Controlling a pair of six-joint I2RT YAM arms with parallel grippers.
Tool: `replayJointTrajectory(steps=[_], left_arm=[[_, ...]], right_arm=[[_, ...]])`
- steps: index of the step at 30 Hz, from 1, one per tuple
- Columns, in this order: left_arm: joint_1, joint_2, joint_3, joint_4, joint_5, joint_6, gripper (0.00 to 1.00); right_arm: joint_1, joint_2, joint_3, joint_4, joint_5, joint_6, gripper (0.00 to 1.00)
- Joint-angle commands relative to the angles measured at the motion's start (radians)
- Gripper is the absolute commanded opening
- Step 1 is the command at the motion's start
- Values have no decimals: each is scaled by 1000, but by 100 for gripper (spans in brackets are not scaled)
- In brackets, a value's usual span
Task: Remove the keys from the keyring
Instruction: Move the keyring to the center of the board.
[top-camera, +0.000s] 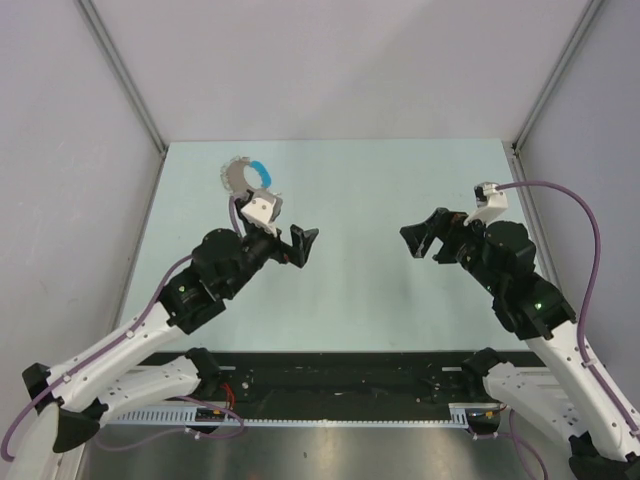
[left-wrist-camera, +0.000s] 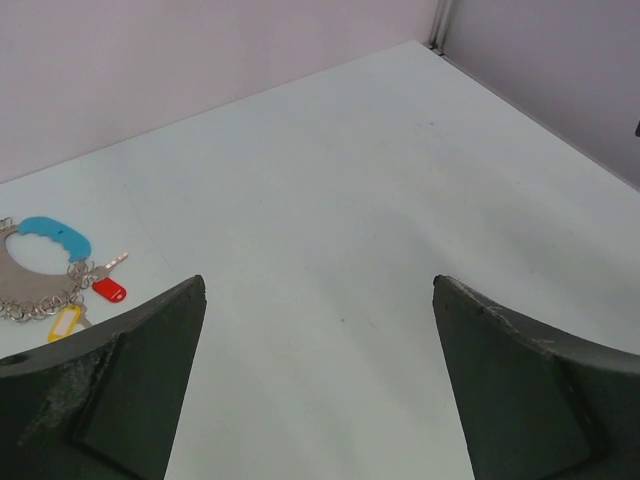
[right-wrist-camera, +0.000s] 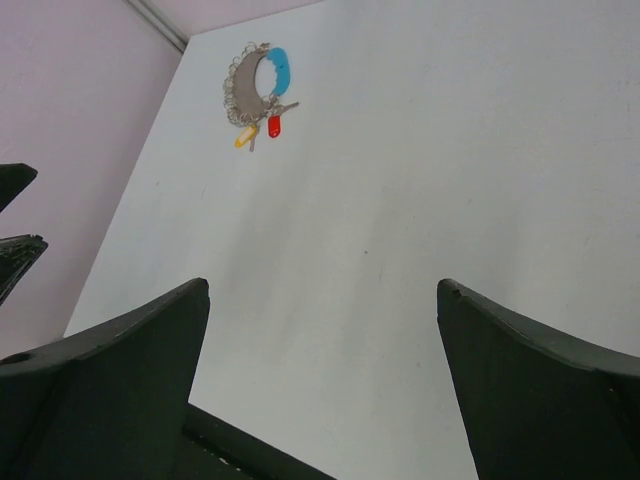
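The keyring (top-camera: 240, 177), a loop of silvery links with a blue arc (top-camera: 258, 170), lies flat at the far left of the table. In the left wrist view the keyring (left-wrist-camera: 38, 302) sits at the left edge, with a small red-headed key (left-wrist-camera: 109, 290) and a yellow-headed one (left-wrist-camera: 64, 322) fanned out from it. The right wrist view shows the keyring (right-wrist-camera: 240, 95) far off, the red key (right-wrist-camera: 274, 126) below it. My left gripper (top-camera: 304, 247) (left-wrist-camera: 318, 282) hovers open to the right of the ring, nothing between its fingers. My right gripper (top-camera: 417, 240) (right-wrist-camera: 323, 285) is open and empty over the table's right half.
The pale table (top-camera: 360, 200) is closed in by grey walls on the left, back and right, with metal posts at the far corners (top-camera: 518, 148). A black rail (top-camera: 340, 375) runs along the near edge between the arm bases. The left arm's white wrist mount (top-camera: 262, 208) overlaps the ring's near side.
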Motion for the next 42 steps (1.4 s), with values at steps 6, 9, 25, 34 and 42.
replayJointTrajectory(steps=[6,9,25,34,42], left_arm=[[46,117,70,-21,-262,-81,95],[208,210,187,-133,-193,-185,93],[723,873,666,-282,-98,-372,75],[755,1266,963,-397,-18,-513,56],[769,1350,996,-469,-159,-604,56]], right_arm=[[2,-95,-38,20,6,2,100],[8,-123,-52,29,-31,20,100],[16,-241,-67,112,-249,-72,100],[17,-238,-65,132,-281,-69,99],[21,-218,-67,150,-306,-61,98]])
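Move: The keyring lies flat near the far left corner of the board, about 35 cm ahead of the left hand, 17 cm to its left and some 31 cm below. Its yellow-tagged key points back towards the robot, roughly 8 cm nearer than the ring's middle and level with it sideways; the red-tagged key is 6 cm nearer and 5 cm farther right. From the right hand the keyring is about 36 cm ahead and 38 cm left. The left hand reaches about 31 cm forward and 20 cm left towards the keyring, sinking only slightly at first and then dropping steeply for some 24 cm in all, while the wrist turns counter-clockwise and tips its fingers down towards the plate, and the fingers narrow from wide open to about half, still clear above the ring. Meanwhile the empty, open right hand backs off some 6 cm and rises about 5 cm, tipping up a little and turning slightly counter-clockwise. ##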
